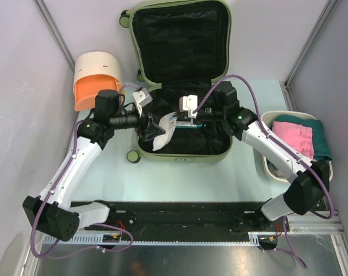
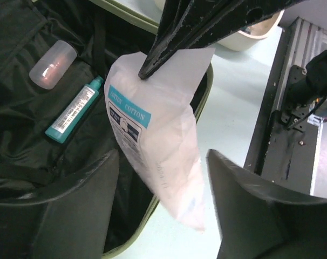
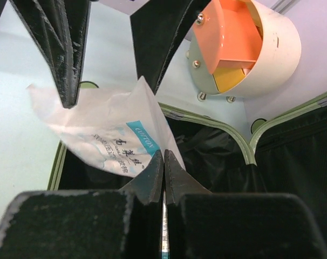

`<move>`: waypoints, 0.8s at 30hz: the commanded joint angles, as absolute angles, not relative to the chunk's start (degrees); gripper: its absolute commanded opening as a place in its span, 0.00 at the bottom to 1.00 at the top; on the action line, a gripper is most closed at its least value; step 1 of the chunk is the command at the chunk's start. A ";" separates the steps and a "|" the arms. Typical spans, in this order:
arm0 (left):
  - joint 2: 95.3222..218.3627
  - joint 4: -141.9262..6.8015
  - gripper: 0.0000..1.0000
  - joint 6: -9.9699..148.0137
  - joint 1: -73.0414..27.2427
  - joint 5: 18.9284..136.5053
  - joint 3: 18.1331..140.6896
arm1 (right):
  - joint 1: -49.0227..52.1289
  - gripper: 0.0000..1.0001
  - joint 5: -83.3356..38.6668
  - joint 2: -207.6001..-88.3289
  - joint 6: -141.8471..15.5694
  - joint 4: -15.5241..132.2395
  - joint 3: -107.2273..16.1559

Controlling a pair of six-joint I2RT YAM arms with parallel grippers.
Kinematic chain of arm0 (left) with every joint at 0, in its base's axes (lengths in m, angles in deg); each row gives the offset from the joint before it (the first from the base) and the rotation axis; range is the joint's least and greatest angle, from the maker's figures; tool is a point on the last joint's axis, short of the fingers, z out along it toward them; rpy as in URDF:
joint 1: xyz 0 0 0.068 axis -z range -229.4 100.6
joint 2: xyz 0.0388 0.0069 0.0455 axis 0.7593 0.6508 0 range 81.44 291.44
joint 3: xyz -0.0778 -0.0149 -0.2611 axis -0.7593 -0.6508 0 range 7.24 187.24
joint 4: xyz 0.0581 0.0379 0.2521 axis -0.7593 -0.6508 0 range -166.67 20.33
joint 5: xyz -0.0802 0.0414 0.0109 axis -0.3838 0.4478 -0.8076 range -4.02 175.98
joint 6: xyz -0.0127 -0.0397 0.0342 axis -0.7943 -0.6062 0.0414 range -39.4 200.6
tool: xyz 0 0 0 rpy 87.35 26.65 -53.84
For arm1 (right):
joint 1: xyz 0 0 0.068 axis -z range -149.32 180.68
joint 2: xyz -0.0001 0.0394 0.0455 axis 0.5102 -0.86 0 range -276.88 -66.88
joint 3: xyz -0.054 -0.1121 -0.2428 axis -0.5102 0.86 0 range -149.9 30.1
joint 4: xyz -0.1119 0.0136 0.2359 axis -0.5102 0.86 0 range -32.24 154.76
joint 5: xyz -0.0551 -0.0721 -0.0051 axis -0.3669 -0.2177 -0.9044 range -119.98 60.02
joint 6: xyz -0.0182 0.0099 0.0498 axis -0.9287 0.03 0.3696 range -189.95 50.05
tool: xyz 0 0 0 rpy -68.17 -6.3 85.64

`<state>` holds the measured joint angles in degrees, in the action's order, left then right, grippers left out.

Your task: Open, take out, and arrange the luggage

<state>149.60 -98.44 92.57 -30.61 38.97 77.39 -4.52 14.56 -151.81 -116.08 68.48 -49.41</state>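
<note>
The luggage point(image 1: 185, 154) lies open at the table's far middle, its black-lined lid standing up behind. A white cotton packet point(image 1: 162, 137) with a teal label hangs over its front-left rim. My right gripper point(image 3: 164, 156) is shut on the packet's point(image 3: 99, 135) upper corner. My left gripper point(image 2: 161, 156) stands open, one finger on each side of the packet's point(image 2: 158, 135) lower end, with gaps showing on both sides. A teal tube point(image 2: 74, 116) and a small clear bottle point(image 2: 53, 65) lie on the lining inside.
A cream-and-orange drum container point(image 1: 96, 77) stands left of the lid. A white basin point(image 1: 269, 167) at the right holds pink and green cloths point(image 1: 297, 138). A green wheel point(image 1: 133, 156) sticks out at the case's front-left corner. Grey walls close in both sides.
</note>
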 commanded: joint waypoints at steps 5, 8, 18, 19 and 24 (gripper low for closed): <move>149.38 -95.68 0.33 85.70 -30.33 37.46 75.09 | -5.18 0.00 13.35 -149.77 -114.78 64.53 -49.27; 149.64 -94.72 0.25 84.56 -30.41 40.27 74.92 | -5.09 0.00 13.44 -149.59 -113.81 63.65 -49.18; 148.94 -92.61 0.00 83.15 -33.57 40.19 76.06 | -5.09 0.43 10.46 -150.20 -111.88 62.86 -49.18; 148.85 -92.52 0.00 83.06 -35.67 39.75 76.32 | -5.00 0.72 8.28 -150.55 -110.05 62.08 -49.18; 148.23 -92.52 0.00 85.25 -42.62 40.80 80.88 | -3.34 1.00 -0.52 -151.78 -102.40 56.55 -49.18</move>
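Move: The white cotton packet hangs from the right hand's shut fingertips, its middle about 4 cm left and 6 cm back of them, slightly lower. From the left hand its middle is roughly 4 cm to the right, 1 cm back and about level, already between the open fingers. Down in the suitcase, some 18 cm below the left hand, lie the blue tube, 13 cm right and 3 cm ahead, and the clear pink box, 17 cm right and 9 cm ahead. Dipping only a centimetre or so, the left hand nearly holds its place while its fingers close fully from wide and pinch the packet's free part. Only then do the right fingers spring wide open and let go, that hand easing about 2 cm forward; the left draws the packet away, some 5 cm left and forward, turning about 10 degrees counter-clockwise. ##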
